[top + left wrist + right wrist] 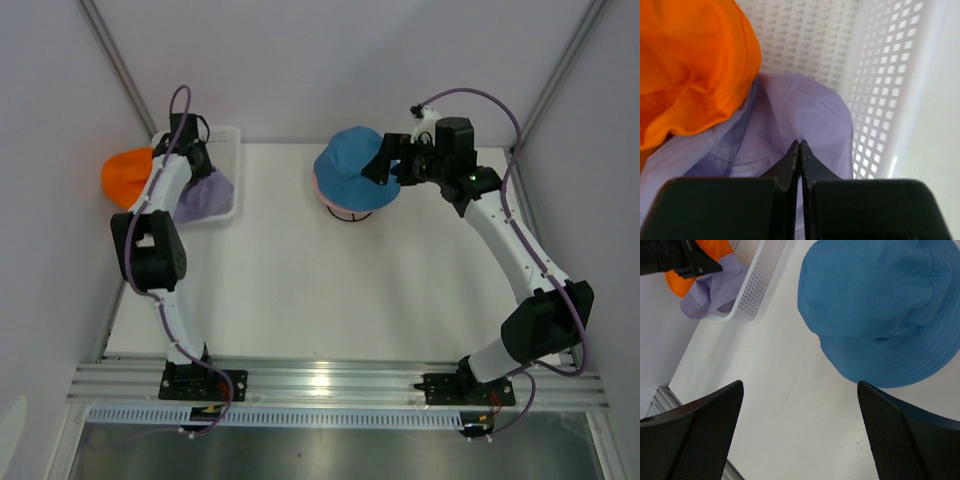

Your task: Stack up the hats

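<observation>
The blue hat (350, 165) sits on top of the pink hat (321, 192), of which only a rim edge shows, on the black wire stand (350, 214). The lavender hat (205, 197) and the orange hat (127, 175) lie in the white mesh basket (232, 140). My left gripper (800, 142) is inside the basket, shut on a fold of the lavender hat (810, 110), with the orange hat (690, 65) to its left. My right gripper (800, 385) is open and empty, held above the table just right of the blue hat (875, 305).
The basket wall (880, 75) stands close on the right of my left gripper. The orange hat hangs over the basket's left side, by the left enclosure wall. White walls close in the table at back and sides.
</observation>
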Tool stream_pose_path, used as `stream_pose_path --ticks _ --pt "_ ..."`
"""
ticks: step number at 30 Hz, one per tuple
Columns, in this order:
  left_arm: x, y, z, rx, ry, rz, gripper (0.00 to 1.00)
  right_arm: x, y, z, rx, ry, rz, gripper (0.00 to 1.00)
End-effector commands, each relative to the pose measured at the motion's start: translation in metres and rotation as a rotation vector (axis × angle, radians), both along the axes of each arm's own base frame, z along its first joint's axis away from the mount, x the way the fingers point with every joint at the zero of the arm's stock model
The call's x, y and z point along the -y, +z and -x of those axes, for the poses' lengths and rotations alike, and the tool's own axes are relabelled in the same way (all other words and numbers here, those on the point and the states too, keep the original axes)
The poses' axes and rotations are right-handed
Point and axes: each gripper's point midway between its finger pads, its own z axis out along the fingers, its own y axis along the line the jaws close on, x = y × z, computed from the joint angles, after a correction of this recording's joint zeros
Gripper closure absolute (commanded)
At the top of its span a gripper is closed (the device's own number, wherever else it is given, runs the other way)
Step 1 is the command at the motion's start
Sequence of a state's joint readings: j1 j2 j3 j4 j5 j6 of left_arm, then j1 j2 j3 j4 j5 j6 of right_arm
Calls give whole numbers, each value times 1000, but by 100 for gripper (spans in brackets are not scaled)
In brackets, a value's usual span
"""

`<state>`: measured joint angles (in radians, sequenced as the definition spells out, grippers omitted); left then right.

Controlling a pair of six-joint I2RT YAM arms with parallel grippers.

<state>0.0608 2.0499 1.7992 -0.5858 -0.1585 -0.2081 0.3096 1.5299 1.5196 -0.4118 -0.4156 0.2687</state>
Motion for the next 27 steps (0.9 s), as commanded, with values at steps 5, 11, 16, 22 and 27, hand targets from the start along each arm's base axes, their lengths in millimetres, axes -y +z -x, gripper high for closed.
stream_pose_path --ticks 5,11,16,22,27 --pt "15 184 30 375 -72 -18 99 -14 44 9 81 -26 -66 0" --pt "63 264 74 535 -194 10 99 -5 73 6 18 -211 -298 0" --pt "116 298 89 643 -258 63 99 -9 96 2 -2 -210 -499 1" --pt "173 313 77 722 -303 50 99 -28 120 -4 0 -133 -648 0" --pt "221 321 63 739 -337 41 99 -31 122 -21 -5 -154 -672 0"
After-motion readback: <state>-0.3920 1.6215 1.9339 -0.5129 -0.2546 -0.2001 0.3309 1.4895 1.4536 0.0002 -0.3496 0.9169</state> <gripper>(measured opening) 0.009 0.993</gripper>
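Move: My left hand already has the purple hat pinched in the basket, whose middle lies about 2 cm ahead, 1 cm to the left and 9 cm below. The stacked hats, blue on top, are roughly 37 cm to its right, 2 cm back and at about its height. The orange hat lies some 15 cm to its left, 1 cm back and 2 cm lower. From my right hand the stack is about 10 cm ahead, 3 cm left and 16 cm below. Keeping my left fingers shut on the purple hat, I pull it quickly up out of the basket, nearly 30 cm, drawing back a little, then swing it some 20 cm right, towards the stack, tipping the fingers up and turning the wrist clockwise. My right hand, wide open and empty, rises about 9 cm above the stack's level and rolls its left side up some 30 degrees. ##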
